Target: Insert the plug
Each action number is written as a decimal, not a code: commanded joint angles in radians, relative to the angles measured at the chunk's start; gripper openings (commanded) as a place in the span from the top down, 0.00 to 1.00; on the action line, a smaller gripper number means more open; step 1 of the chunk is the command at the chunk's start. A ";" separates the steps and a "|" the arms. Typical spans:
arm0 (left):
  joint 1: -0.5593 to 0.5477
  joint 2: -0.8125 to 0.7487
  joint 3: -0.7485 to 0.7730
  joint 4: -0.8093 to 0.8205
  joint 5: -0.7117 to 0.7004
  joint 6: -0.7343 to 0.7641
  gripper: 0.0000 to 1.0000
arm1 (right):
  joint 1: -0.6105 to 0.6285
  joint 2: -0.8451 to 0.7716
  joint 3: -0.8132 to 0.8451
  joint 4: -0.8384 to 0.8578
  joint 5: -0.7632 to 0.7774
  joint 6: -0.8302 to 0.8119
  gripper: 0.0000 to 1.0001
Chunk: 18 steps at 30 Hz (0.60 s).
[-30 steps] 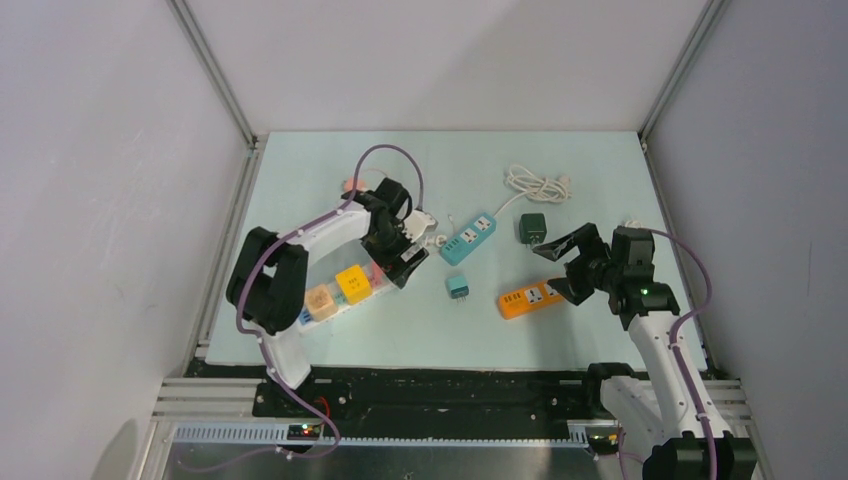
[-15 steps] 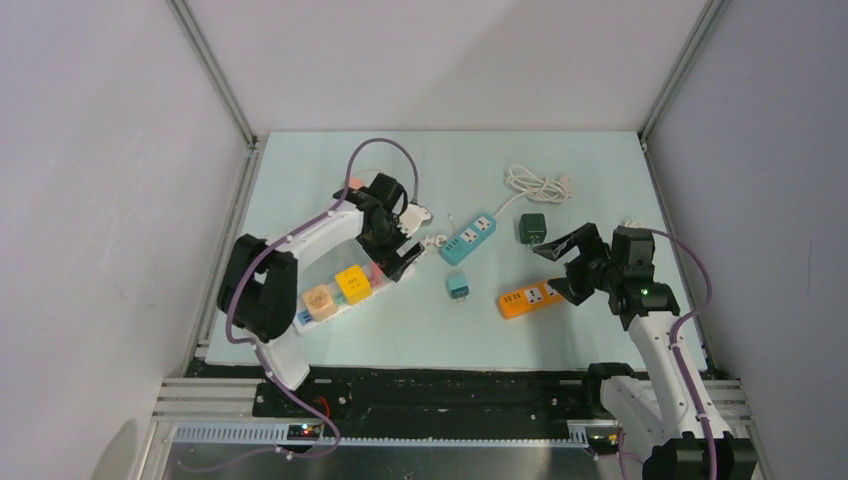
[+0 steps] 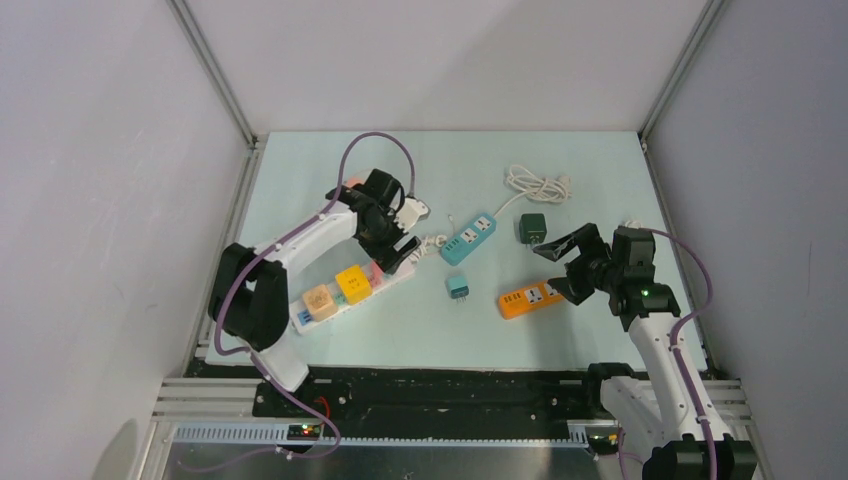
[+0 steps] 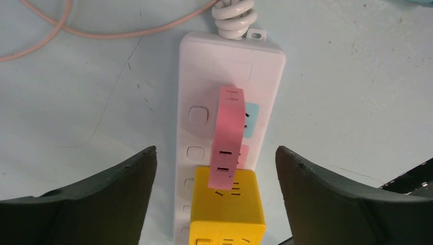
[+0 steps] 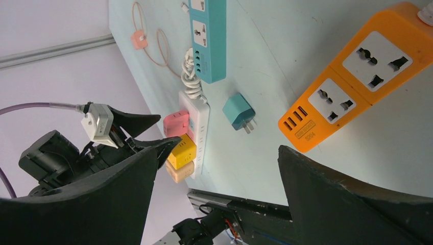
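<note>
A pink plug point(image 4: 230, 138) stands in the white power strip point(image 4: 232, 66), right beside a yellow cube adapter point(image 4: 228, 209). My left gripper point(image 4: 215, 153) hovers above them, open, its fingers point(image 4: 102, 199) wide on either side and touching nothing. In the top view the left gripper point(image 3: 392, 245) sits over the far end of the white strip point(image 3: 398, 278), where the pink plug point(image 3: 376, 268) shows. My right gripper point(image 3: 560, 268) is open and empty beside the orange power strip point(image 3: 532, 298). A loose teal plug point(image 3: 458, 286) lies between the two strips.
A tan cube adapter point(image 3: 320, 300) sits on the white strip next to the yellow one point(image 3: 352, 283). A teal power strip point(image 3: 468, 238), a dark green adapter point(image 3: 532, 228) and a coiled white cable point(image 3: 540, 183) lie further back. A thin pink cord point(image 4: 46, 30) loops beyond the strip.
My left gripper has drawn back and up from the white strip toward the far left, leaving the pink plug standing in it. The right arm has stayed still.
</note>
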State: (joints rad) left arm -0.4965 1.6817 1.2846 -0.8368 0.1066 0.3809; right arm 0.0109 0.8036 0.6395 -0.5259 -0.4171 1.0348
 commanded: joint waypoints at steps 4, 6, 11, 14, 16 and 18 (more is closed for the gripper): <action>-0.006 0.003 -0.013 -0.007 -0.049 -0.016 0.21 | -0.002 -0.006 0.002 0.011 -0.006 -0.017 0.09; -0.009 0.007 -0.011 -0.006 -0.054 -0.025 0.30 | -0.002 -0.007 0.001 0.009 -0.005 -0.017 0.09; -0.012 0.033 0.001 -0.008 -0.035 -0.057 0.62 | -0.002 -0.007 0.002 0.006 -0.006 -0.018 0.10; -0.013 0.048 0.005 -0.010 -0.018 -0.068 0.89 | -0.003 -0.006 0.002 0.004 -0.006 -0.018 0.10; -0.012 0.058 0.001 -0.011 -0.020 -0.071 0.94 | -0.003 -0.006 0.002 0.002 -0.006 -0.019 0.10; -0.015 0.063 -0.005 -0.013 -0.026 -0.072 0.97 | -0.002 -0.006 0.001 0.001 -0.004 -0.020 0.10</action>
State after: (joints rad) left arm -0.5076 1.7088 1.2785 -0.8562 0.0792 0.3378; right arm 0.0109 0.8036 0.6395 -0.5266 -0.4168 1.0340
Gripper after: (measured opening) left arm 0.205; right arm 0.900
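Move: The left hand hangs open over the pink plug, already standing in the white power strip; the plug's middle is about 3 cm below, 1 cm back and 1 cm to the left. The yellow plug sits some 4 cm back and 7 cm left of the hand, and the white coiled cord about 3 cm ahead and 7 cm right. From the idle right hand the pink plug lies roughly 28 cm left, 3 cm ahead and 11 cm lower. The left fingers swing shut from nearly wide open to about a fifth as the hand sinks about 1 cm onto the top of the pink plug, drawing back a little less than that towards the yellow plug's side. The pads come in from both flanks and pinch the upper part of the plug at the end nearer the yellow plug, with the fingers still pointing steeply down and the wrist barely turning. ##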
